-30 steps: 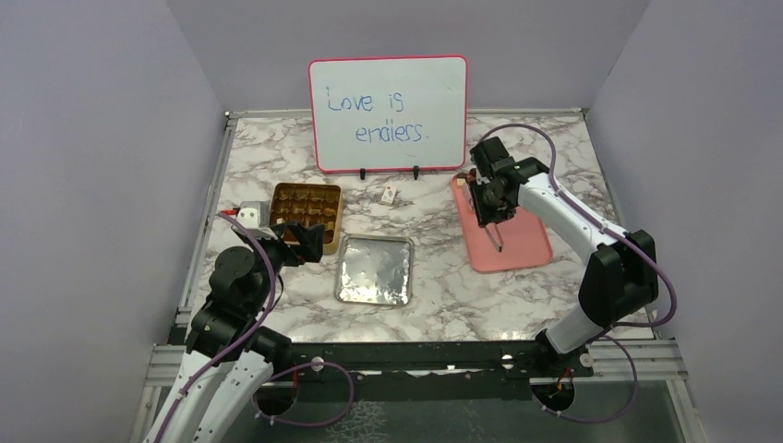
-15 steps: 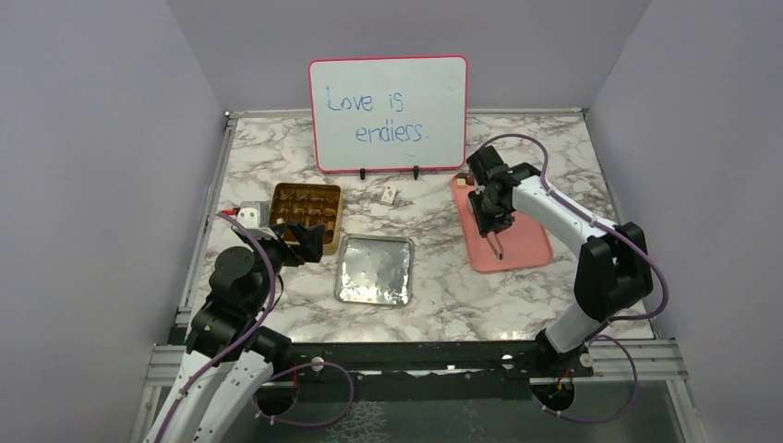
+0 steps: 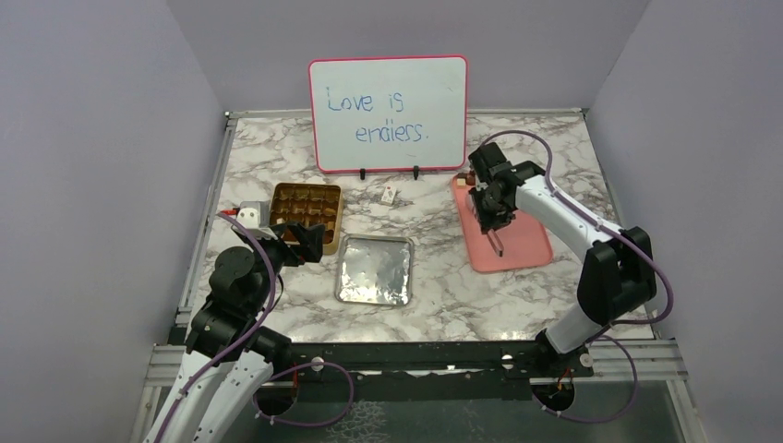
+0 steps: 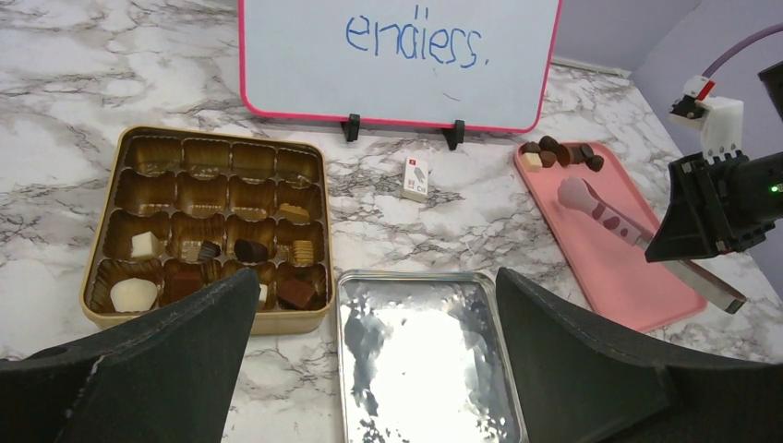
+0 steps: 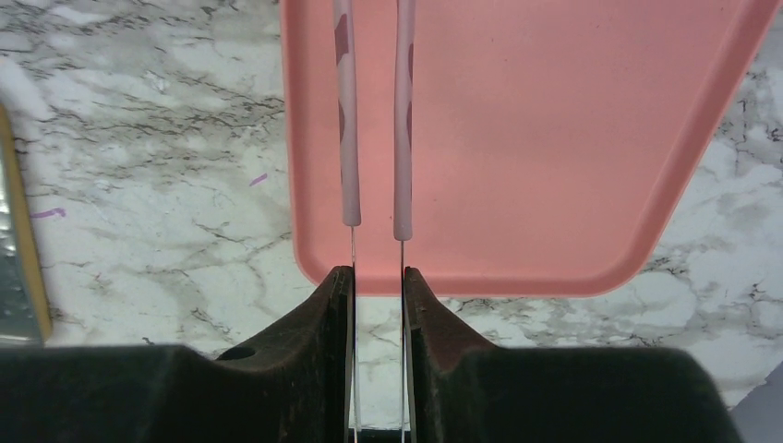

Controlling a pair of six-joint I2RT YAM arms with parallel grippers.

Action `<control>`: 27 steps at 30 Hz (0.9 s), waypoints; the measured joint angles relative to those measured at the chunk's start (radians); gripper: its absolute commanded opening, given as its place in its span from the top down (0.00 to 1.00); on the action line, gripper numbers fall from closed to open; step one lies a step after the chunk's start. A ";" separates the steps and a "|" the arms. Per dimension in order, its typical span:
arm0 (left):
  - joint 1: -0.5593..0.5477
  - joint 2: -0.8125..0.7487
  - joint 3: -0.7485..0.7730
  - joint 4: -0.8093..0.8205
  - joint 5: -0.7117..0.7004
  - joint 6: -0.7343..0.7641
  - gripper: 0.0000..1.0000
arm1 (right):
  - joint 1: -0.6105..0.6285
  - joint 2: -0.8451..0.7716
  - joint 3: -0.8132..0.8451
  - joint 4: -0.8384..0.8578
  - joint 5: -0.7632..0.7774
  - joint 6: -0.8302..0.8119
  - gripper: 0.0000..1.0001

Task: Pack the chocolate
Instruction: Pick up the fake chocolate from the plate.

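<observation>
Several chocolate pieces [image 4: 242, 249] sit in the cups of the open gold tin [image 4: 277, 321], mostly in its near rows. More chocolate [image 4: 559, 152] lies piled at the far end of the pink tray [image 4: 637, 286]. My right gripper [image 5: 377, 275] is shut on the metal handles of pink-sleeved tongs [image 5: 348, 138]. The tongs [image 4: 600, 210] reach over the tray toward that pile, with their tip a little short of it. My left gripper [image 4: 374, 286] hangs wide open and empty above the near corner of the tin and the silver lid [image 4: 415, 275].
A whiteboard [image 3: 388, 113] with handwriting stands at the back. A small white card [image 4: 415, 178] lies in front of it, between the tin [image 3: 338, 217] and the tray [image 3: 526, 242]. The silver lid [image 3: 374, 269] lies inside up near the table's middle.
The right gripper's jaws have drawn closer together on the tongs, and that arm has shifted slightly over the tray. The left arm has not moved.
</observation>
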 measured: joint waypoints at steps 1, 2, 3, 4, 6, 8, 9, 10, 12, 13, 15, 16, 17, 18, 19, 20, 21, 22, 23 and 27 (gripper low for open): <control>0.000 0.000 0.000 0.000 0.000 0.000 0.01 | 0.005 -0.007 0.006 0.000 -0.005 0.000 0.82; 0.000 0.000 0.000 0.000 -0.001 0.000 0.01 | 0.008 -0.015 0.013 0.001 -0.009 0.000 0.82; 0.000 0.000 0.000 0.000 -0.002 0.000 0.01 | 0.012 -0.024 0.020 0.002 -0.014 0.000 0.82; 0.000 0.000 0.000 0.000 -0.004 0.000 0.01 | 0.020 -0.034 0.029 0.001 -0.021 0.001 0.82; 0.000 0.000 0.000 0.000 -0.008 0.000 0.01 | 0.040 -0.049 0.049 0.003 -0.030 0.003 0.81; 0.000 -0.003 0.000 -0.001 -0.013 0.000 0.01 | 0.068 -0.057 0.068 0.010 -0.042 0.007 0.81; 0.000 -0.008 0.000 0.000 -0.015 0.000 0.01 | 0.084 -0.058 0.076 0.014 -0.049 0.009 0.80; 0.000 -0.014 0.000 -0.001 -0.016 -0.001 0.01 | 0.100 -0.058 0.081 0.021 -0.055 0.013 0.80; 0.000 -0.030 0.000 0.000 -0.021 -0.004 0.01 | 0.136 -0.058 0.092 0.035 -0.070 0.018 0.80; 0.000 -0.037 0.000 0.000 -0.023 -0.006 0.01 | 0.159 -0.056 0.101 0.038 -0.077 0.024 0.80; 0.000 -0.051 0.000 0.000 -0.028 -0.008 0.01 | 0.207 -0.050 0.129 0.043 -0.085 0.034 0.80; 0.000 -0.057 0.000 0.000 -0.032 -0.009 0.01 | 0.231 -0.042 0.147 0.050 -0.090 0.037 0.80; 0.000 -0.062 0.000 0.000 -0.035 -0.010 0.01 | 0.255 -0.032 0.167 0.058 -0.093 0.042 0.80; 0.000 -0.066 0.000 0.000 -0.039 -0.011 0.01 | 0.277 -0.019 0.187 0.067 -0.096 0.045 0.80; 0.000 -0.072 0.000 -0.001 -0.043 -0.012 0.01 | 0.299 -0.004 0.208 0.076 -0.098 0.050 0.79; 0.000 -0.081 0.000 0.000 -0.047 -0.012 0.01 | 0.322 0.014 0.229 0.085 -0.101 0.053 0.79; 0.000 -0.087 0.001 0.000 -0.051 -0.013 0.01 | 0.344 0.036 0.252 0.093 -0.102 0.058 0.79; 0.000 -0.093 0.001 -0.001 -0.056 -0.014 0.01 | 0.365 0.060 0.275 0.101 -0.103 0.059 0.79; 0.000 -0.097 0.003 -0.001 -0.060 -0.015 0.01 | 0.386 0.085 0.300 0.106 -0.102 0.060 0.79; 0.000 -0.099 0.035 -0.010 -0.068 -0.021 0.01 | 0.458 0.204 0.414 0.111 -0.106 0.063 0.78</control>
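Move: The chocolate box, where the tongs' load is bound, lies about 43 cm to the right hand's left, roughly 2 cm farther out and 7 cm lower. The metal tray is some 27 cm left and 10 cm nearer the base; the small white box 24 cm left, 7 cm ahead. The dark chocolates left on the plate lie about 12 cm straight ahead. From the left hand, the chocolate box is roughly 10 cm ahead, 6 cm left and 22 cm below. The pink tongs, still pinched in the right hand's fingers, are lifted clear of the plate and swept left towards the chocolate box, about 23 cm, rising some 7 cm on the way and then levelling off. The wrist turns roughly 25 degrees counter-clockwise with its left side tipping up, while the squeeze is kept. The empty left hand rises 3 to 4 cm, easing slightly back and left, fingers open. ##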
